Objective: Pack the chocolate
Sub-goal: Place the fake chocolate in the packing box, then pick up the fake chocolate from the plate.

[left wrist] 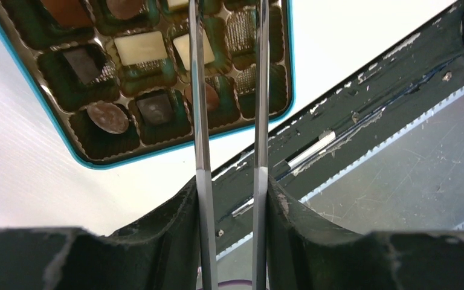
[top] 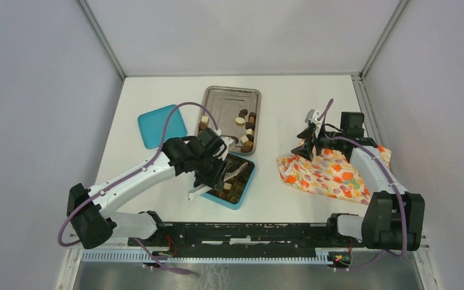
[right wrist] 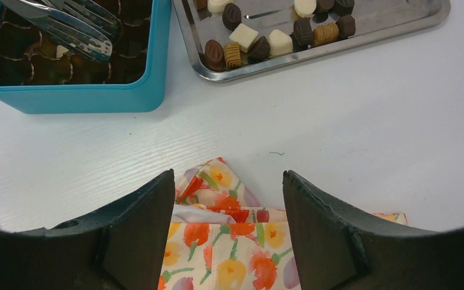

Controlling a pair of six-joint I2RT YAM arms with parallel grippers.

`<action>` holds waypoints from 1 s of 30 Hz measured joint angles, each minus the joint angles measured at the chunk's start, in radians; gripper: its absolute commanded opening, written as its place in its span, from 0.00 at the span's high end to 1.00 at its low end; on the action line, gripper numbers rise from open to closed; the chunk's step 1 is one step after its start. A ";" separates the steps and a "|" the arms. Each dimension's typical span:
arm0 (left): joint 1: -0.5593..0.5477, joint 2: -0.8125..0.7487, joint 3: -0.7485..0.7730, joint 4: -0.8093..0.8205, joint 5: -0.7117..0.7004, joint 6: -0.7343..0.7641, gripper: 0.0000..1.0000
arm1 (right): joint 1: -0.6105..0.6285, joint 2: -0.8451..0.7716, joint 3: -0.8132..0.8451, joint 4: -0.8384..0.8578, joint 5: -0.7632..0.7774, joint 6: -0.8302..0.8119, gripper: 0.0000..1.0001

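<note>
Loose chocolate (top: 246,124) in brown, dark and cream pieces lies in the steel tray (top: 217,96); the right wrist view shows the same chocolate (right wrist: 266,36). More pieces (left wrist: 140,47) sit in compartments of the teal box (top: 237,204), several compartments empty. My left gripper (top: 211,166) hovers over that box (left wrist: 157,151). This gripper (left wrist: 229,187) is shut on metal tongs (left wrist: 200,121), whose two arms reach over the compartments. Whether the tongs (right wrist: 66,24) hold a piece I cannot tell. My right gripper (top: 308,142) stands open above the orange floral cloth (top: 326,172), nothing between its fingers.
A teal lid (top: 160,125) lies flat left of the tray. The floral cloth (right wrist: 235,241) lies crumpled at the right, under my right gripper (right wrist: 228,181). The tray's rim (right wrist: 399,27) is beyond it. The black mounting rail (top: 248,232) runs along the near edge.
</note>
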 measured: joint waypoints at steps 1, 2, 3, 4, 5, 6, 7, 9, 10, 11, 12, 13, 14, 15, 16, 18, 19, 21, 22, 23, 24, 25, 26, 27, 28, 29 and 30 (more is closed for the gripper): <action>0.000 0.000 0.004 0.002 -0.005 0.000 0.57 | 0.000 0.000 0.000 0.000 0.000 0.000 0.28; 0.000 0.000 0.008 0.006 -0.012 0.000 0.57 | 0.000 0.000 0.000 0.000 0.000 0.000 0.28; 0.003 0.000 0.015 0.011 -0.019 0.000 0.57 | 0.000 0.000 0.000 0.000 0.000 -0.001 0.28; 0.007 0.000 0.021 0.018 -0.020 0.000 0.57 | 0.000 0.000 0.000 0.000 0.000 -0.002 0.28; 0.011 0.000 0.027 0.027 -0.022 0.000 0.57 | 0.000 0.000 0.000 0.000 0.000 -0.002 0.28; 0.022 0.001 0.037 0.034 -0.022 0.001 0.57 | 0.000 0.000 0.000 -0.001 0.000 -0.003 0.28; 0.035 0.004 0.049 0.043 -0.021 0.001 0.57 | 0.000 0.000 0.000 -0.002 0.000 -0.003 0.28; 0.068 0.019 0.078 0.066 -0.020 0.002 0.57 | 0.000 0.000 0.000 -0.002 0.000 -0.003 0.28; 0.087 0.031 0.093 0.081 -0.019 0.002 0.57 | 0.000 0.000 0.000 -0.002 0.000 -0.003 0.28; 0.102 0.042 0.107 0.093 -0.019 0.003 0.57 | 0.000 0.000 0.000 -0.002 0.000 -0.003 0.28; 0.122 0.059 0.126 0.106 -0.019 0.005 0.57 | 0.000 0.000 0.000 -0.002 0.000 -0.003 0.28; 0.139 0.077 0.145 0.117 -0.019 0.014 0.57 | 0.000 0.000 0.000 -0.002 0.000 -0.003 0.28; 0.152 0.093 0.160 0.126 -0.019 0.022 0.57 | 0.000 0.000 0.000 -0.002 0.000 -0.003 0.28; 0.168 0.113 0.180 0.133 -0.019 0.033 0.57 | 0.000 0.000 0.000 -0.002 0.000 -0.003 0.28; 0.183 0.137 0.200 0.139 -0.019 0.044 0.57 | 0.000 0.000 0.000 -0.002 0.000 -0.003 0.28; 0.209 0.175 0.227 0.154 -0.019 0.055 0.57 | 0.000 0.000 0.000 -0.003 0.000 -0.003 0.28; 0.222 0.196 0.239 0.159 -0.019 0.066 0.57 | 0.000 0.000 0.000 -0.002 0.000 -0.003 0.28; 0.245 0.234 0.257 0.164 -0.022 0.087 0.57 | 0.000 0.000 0.000 -0.003 0.000 -0.003 0.28; 0.255 0.253 0.267 0.163 -0.025 0.095 0.57 | 0.000 0.000 0.000 -0.003 0.000 -0.003 0.28; 0.264 0.274 0.278 0.163 -0.031 0.102 0.57 | 0.000 0.000 0.000 -0.003 0.000 -0.003 0.28; 0.270 0.291 0.287 0.164 -0.038 0.116 0.57 | 0.000 0.000 0.000 -0.003 0.000 -0.003 0.28; 0.277 0.314 0.298 0.164 -0.045 0.129 0.57 | 0.000 0.000 0.000 -0.003 0.000 -0.003 0.28; 0.282 0.336 0.309 0.165 -0.048 0.142 0.57 | 0.000 0.000 0.000 -0.003 0.000 -0.004 0.28; 0.286 0.361 0.321 0.165 -0.054 0.156 0.57 | 0.000 0.000 0.000 -0.003 0.000 -0.004 0.28; 0.289 0.387 0.332 0.166 -0.064 0.169 0.57 | 0.000 0.000 0.000 -0.003 0.000 -0.003 0.28; 0.290 0.409 0.341 0.165 -0.072 0.183 0.57 | 0.000 0.000 0.000 -0.003 0.000 -0.004 0.28; 0.291 0.438 0.356 0.163 -0.077 0.192 0.57 | 0.000 0.000 0.000 -0.003 0.000 -0.004 0.28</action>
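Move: The left hand still holds the tongs, their tips down in the packing box; the box's middle is about 4 cm ahead of this hand, 5 cm to its right and 11 cm below. The round white chocolate in the tray is some 30 cm ahead, 10 cm right and 12 cm below, with a dark one 3 cm beyond and 2 cm right of it and the tray's near-right cluster 10 cm nearer and 3 cm right. From the idle right hand, the white one is about 15 cm ahead, 23 cm left, 12 cm below. Lifting the tongs out of the packing box, the left hand sweeps some 18 cm forward to the tray, rising about 4 cm over the box's far rim and then sinking nearly 5 cm towards the round white chocolate. The wrist swings the tongs round about 10 degrees counter-clockwise and tilts its fingers a like amount forward, while they keep their hold. ##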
